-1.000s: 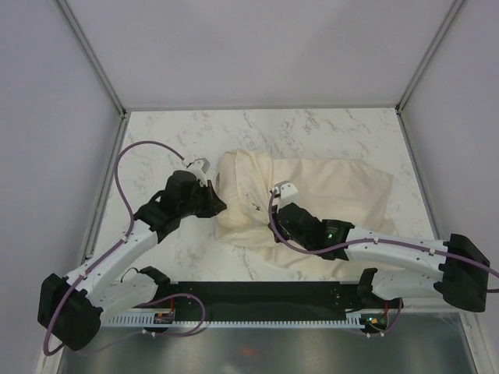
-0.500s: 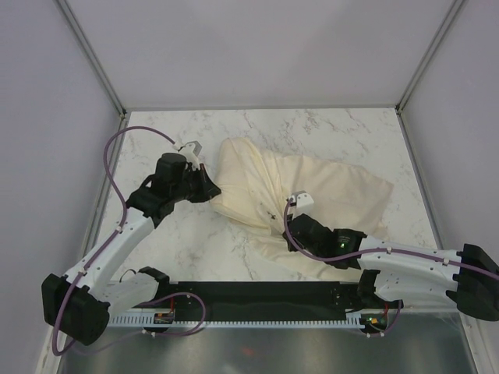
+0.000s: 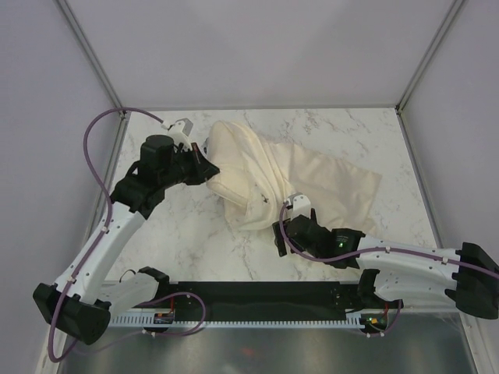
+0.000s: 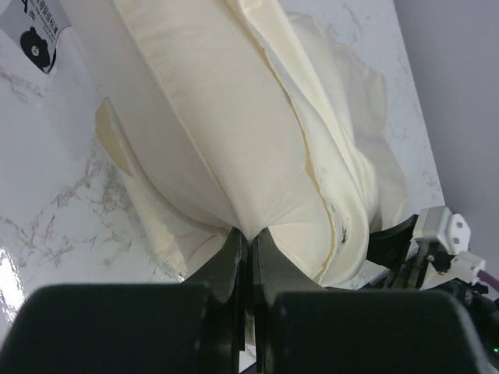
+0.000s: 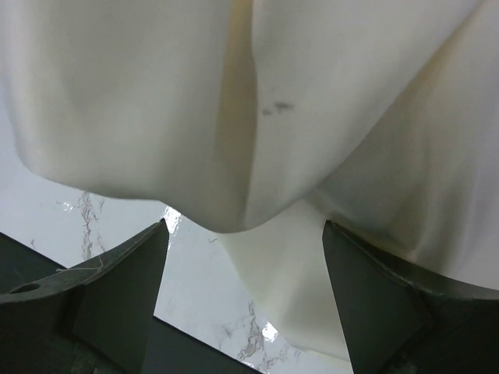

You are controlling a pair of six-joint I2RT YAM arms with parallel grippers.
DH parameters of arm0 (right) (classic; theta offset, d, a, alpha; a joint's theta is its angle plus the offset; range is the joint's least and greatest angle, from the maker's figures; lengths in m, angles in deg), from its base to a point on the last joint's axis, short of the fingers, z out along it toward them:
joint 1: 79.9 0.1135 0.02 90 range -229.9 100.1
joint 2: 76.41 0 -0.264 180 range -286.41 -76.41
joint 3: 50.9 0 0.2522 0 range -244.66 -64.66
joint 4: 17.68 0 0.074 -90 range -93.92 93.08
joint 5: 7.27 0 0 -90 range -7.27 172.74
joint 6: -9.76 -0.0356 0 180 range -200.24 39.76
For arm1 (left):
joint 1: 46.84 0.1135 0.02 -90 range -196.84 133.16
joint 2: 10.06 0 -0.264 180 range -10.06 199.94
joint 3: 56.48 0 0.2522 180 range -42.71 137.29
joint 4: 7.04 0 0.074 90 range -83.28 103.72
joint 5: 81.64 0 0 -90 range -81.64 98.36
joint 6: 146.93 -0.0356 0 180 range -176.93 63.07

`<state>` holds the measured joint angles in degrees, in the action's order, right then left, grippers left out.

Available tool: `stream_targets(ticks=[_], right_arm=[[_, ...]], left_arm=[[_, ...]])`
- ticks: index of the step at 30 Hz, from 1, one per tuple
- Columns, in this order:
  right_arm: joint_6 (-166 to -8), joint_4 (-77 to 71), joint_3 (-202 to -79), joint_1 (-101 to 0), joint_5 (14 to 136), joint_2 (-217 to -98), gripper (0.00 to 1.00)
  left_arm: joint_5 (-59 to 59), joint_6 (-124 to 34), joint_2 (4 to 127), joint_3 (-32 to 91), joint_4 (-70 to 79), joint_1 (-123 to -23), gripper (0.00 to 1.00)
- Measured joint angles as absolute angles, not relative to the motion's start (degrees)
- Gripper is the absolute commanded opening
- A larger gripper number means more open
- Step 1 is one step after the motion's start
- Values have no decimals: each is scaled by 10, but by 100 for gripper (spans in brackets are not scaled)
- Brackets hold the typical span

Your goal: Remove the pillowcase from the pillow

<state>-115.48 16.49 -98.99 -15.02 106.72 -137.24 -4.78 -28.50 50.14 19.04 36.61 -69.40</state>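
The pillow is the thick cream cushion at the table's far left, its left end raised. My left gripper is shut on a pinch of the pillow, with the jaws pressed together. The pillowcase trails to the right, limp and flat, still wrapped round the pillow's right part. Its hemmed edge with a small dark mark shows in the left wrist view. My right gripper is at the fabric's near edge. Its jaws stand wide open under the hanging pillowcase, gripping nothing.
The marble table is boxed in by pale walls on the left, right and far sides. A black strip runs along the near edge between the arm bases. My right arm's wrist lies close to the fabric's near side.
My left gripper has pulled the pillow up and toward the far left. My right gripper has opened and let go of the pillowcase, which now hangs in a loose fold.
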Motion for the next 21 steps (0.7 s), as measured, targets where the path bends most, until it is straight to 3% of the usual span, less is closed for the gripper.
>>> stream_targets(ticks=[9,21], right_arm=[[-1132,200,-1021,-150,1084,-1325,89],[-1093,206,-1088,-155,1159,-1318,93]], left_arm=[[-57,-342,554,306,376,-691,2],[-79,-415,543,240,294,-686,2]])
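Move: The open right hand has the marked lower fold of the hanging pillowcase about 7 cm ahead and 6 cm to its left, at nearly its own height. The main cloth bundle is some 15 cm ahead, 11 cm left and 5 cm up; the flat cloth is roughly 14 cm ahead, 14 cm right and 8 cm below. From the left hand, already pinching the bundle's upper edge, that fold is some 8 cm back, 14 cm right and 16 cm down. Open right hand rises about 9 cm beside the hanging fold as left, still pinching, goes up and forward. ##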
